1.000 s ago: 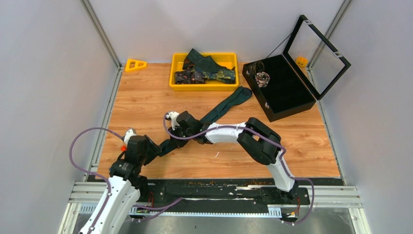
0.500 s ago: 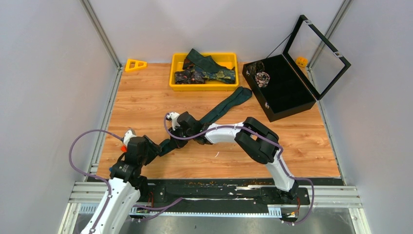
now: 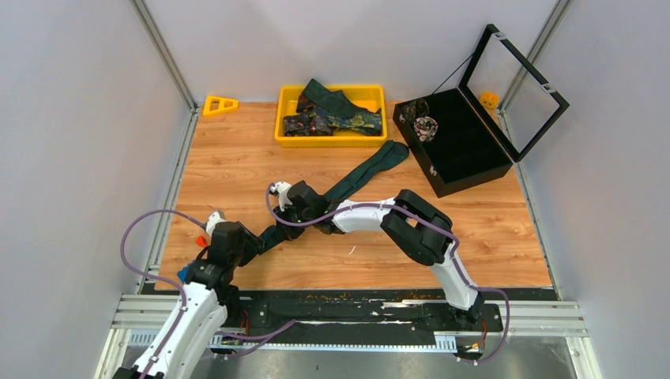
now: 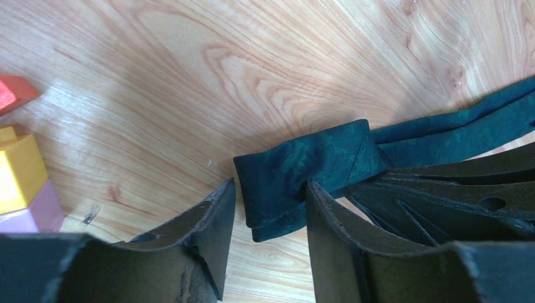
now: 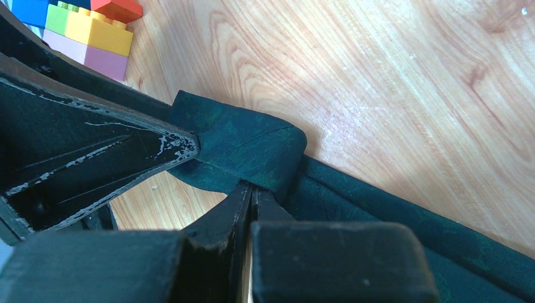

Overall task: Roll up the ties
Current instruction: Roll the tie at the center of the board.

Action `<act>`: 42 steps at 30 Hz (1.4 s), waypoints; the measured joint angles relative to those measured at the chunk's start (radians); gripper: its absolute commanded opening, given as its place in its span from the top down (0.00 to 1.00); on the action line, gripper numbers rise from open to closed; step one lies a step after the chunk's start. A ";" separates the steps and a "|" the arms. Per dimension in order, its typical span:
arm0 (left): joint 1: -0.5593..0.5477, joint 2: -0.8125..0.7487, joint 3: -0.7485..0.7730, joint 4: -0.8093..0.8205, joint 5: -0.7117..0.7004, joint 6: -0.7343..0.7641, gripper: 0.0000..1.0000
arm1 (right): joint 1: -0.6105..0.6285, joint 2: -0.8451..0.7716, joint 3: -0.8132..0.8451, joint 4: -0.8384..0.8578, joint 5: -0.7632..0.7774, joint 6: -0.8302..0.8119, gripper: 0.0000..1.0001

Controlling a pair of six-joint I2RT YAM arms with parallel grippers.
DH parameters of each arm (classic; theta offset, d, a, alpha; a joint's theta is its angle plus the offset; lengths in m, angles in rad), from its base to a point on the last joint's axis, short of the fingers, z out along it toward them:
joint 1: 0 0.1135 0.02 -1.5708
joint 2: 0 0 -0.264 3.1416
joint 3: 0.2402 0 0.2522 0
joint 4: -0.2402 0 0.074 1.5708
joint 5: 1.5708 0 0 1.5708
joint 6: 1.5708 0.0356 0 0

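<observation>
A dark teal tie (image 3: 365,168) lies slantwise on the wooden table, wide end near the yellow tray. Its narrow end is folded over into a short flat roll (image 4: 309,161), also seen in the right wrist view as the fold (image 5: 243,145). My left gripper (image 4: 270,186) (image 3: 257,239) stands open around that fold: the right finger (image 4: 328,221) touches the cloth, and the left finger (image 4: 211,218) is a little apart from it. My right gripper (image 5: 252,188) (image 3: 283,223) is shut, its tips pressed against the edge of the fold.
At the back, a yellow tray (image 3: 329,140) holds more ties (image 3: 332,114). To its right an open black case (image 3: 466,154) with a raised clear lid (image 3: 513,83) holds a rolled tie (image 3: 425,125). Coloured blocks (image 4: 22,173) lie near the left gripper, and a yellow triangle (image 3: 220,104) lies at the back left.
The left arm has shifted slightly to the right, its cable loop moving with it. The right arm and the tie have stayed put.
</observation>
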 measured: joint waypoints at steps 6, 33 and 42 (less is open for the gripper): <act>0.000 0.002 -0.024 0.049 0.026 0.000 0.61 | 0.000 0.000 0.000 0.000 0.000 0.000 1.00; 0.000 0.056 0.052 0.015 0.059 0.081 1.00 | 0.000 -0.102 0.164 -0.104 -0.007 0.021 1.00; 0.000 0.057 0.100 -0.035 0.058 0.099 1.00 | -0.001 -0.046 0.119 -0.155 0.018 0.053 1.00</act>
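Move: The tie's rolled end lies between and just beyond the left gripper's open fingers, about 2 cm ahead, 1 cm right and 1 cm below. The toy blocks stand some 11 cm to that gripper's left and 5 cm back; the tie's far end is about 24 cm ahead and 35 cm right. From the right gripper, shut on top of the tie, the rolled end lies roughly 2 cm left, 1 cm back and 1 cm below. Close the left gripper on the near-left edge of the tie's rolled end, easing it about 1 cm right and slightly down as the fingers shut, then lift it some 3 cm with the pinch kept. Hold the right gripper's shut fingertips down on the tie until the left has shut, then raise them clear by about 10 cm and bring them halfway back down over the tie, still shut. ##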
